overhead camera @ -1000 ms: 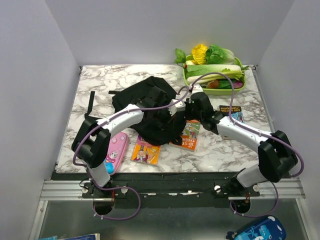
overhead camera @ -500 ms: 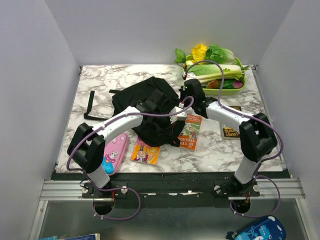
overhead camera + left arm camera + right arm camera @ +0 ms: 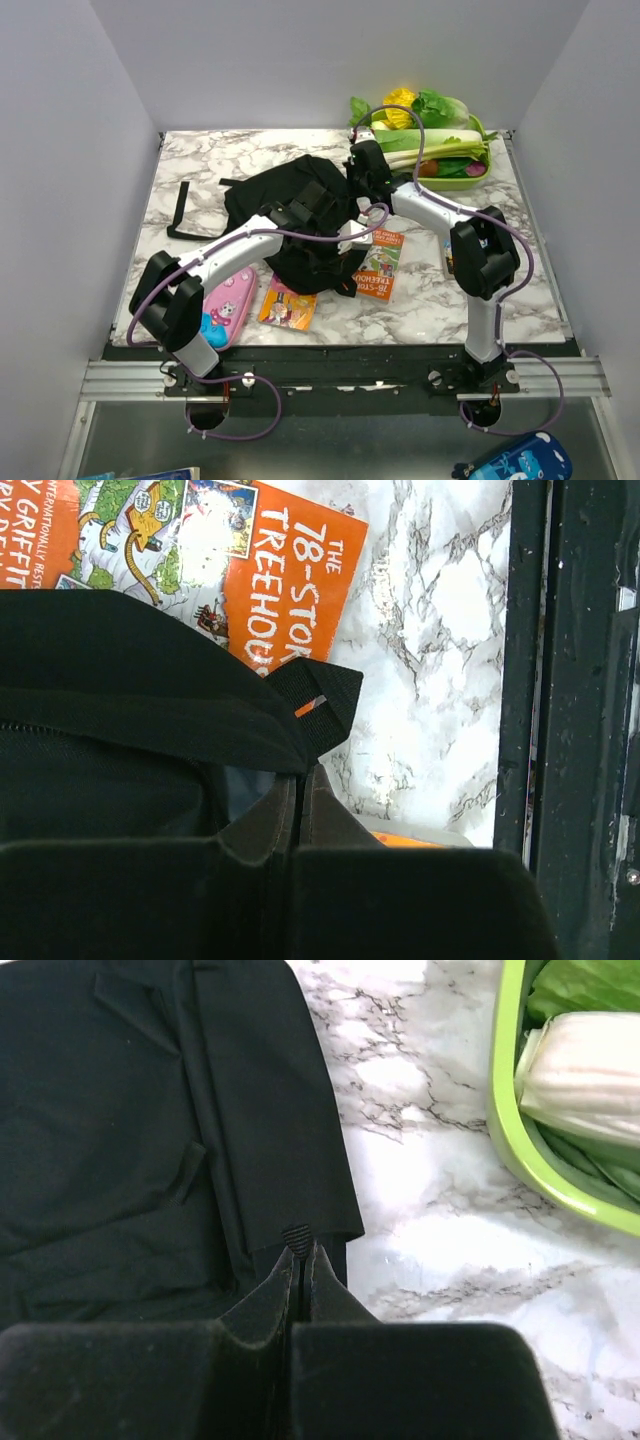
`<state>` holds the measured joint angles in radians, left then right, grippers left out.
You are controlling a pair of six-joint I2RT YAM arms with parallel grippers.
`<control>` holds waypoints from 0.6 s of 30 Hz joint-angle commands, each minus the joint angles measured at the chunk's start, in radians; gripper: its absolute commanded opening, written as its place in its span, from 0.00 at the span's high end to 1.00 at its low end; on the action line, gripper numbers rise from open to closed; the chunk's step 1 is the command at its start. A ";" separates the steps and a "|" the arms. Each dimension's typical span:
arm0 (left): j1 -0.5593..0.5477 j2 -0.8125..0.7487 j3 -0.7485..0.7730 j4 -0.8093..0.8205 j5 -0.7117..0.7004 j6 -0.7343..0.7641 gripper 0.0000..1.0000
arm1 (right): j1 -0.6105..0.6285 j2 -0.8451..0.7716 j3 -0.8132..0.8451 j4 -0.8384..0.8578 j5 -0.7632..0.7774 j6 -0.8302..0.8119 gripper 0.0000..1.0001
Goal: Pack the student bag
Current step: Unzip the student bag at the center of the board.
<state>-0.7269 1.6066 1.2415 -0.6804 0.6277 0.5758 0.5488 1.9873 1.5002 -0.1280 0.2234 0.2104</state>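
The student bag [image 3: 300,215], a soft black backpack, lies in the middle of the marble table. My left gripper [image 3: 353,233] is at its near right edge. In the left wrist view the left gripper [image 3: 300,783] is shut, its tips tucked into the bag's [image 3: 120,700] hem beside a black webbing tab [image 3: 322,695]. My right gripper [image 3: 360,165] is at the bag's far right corner. There the right gripper [image 3: 300,1250] is shut on a small ribbed pull tab [image 3: 297,1234] of the bag [image 3: 150,1110].
An orange treehouse book [image 3: 378,265] [image 3: 290,570] lies right of the bag, and a second book [image 3: 290,305] and a pink pencil case [image 3: 228,305] lie in front. A green tray [image 3: 432,183] [image 3: 510,1110] of vegetables stands at the far right. A loose black strap [image 3: 180,215] trails left.
My right arm has swung from the middle right of the table up to the bag's far right corner. The left gripper has moved slightly toward the near side along the bag's edge.
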 commanded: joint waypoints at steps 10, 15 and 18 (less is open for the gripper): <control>0.072 0.048 0.209 -0.257 0.024 0.097 0.13 | -0.029 0.001 0.082 -0.010 -0.005 0.029 0.87; 0.248 0.133 0.401 -0.409 0.017 0.227 0.08 | -0.047 -0.080 0.023 -0.010 -0.099 0.060 0.61; 0.305 0.148 0.363 -0.458 -0.026 0.297 0.08 | -0.049 -0.133 -0.027 -0.013 -0.134 0.078 0.48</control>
<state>-0.4839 1.7195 1.6226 -0.9691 0.6392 0.7238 0.5083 1.9423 1.5265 -0.1677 0.1673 0.2569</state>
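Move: Both shut hands still hold the student bag's right side, the left at its near corner, the right near its far end. The bag's middle is about 16 cm ahead, 10 left and 5 below the left hand; 10 cm back, 14 left and 4 below the right. From the left hand, the Treehouse book lies about 5 cm ahead and 10 right, the Roald Dahl book 4 back and 12 left. The vegetable basket sits some 7 cm ahead and 20 right of the right hand. Both grippers open, releasing the bag; left sweeps 9 cm forward over it, rising 6; right lifts 3 cm. ##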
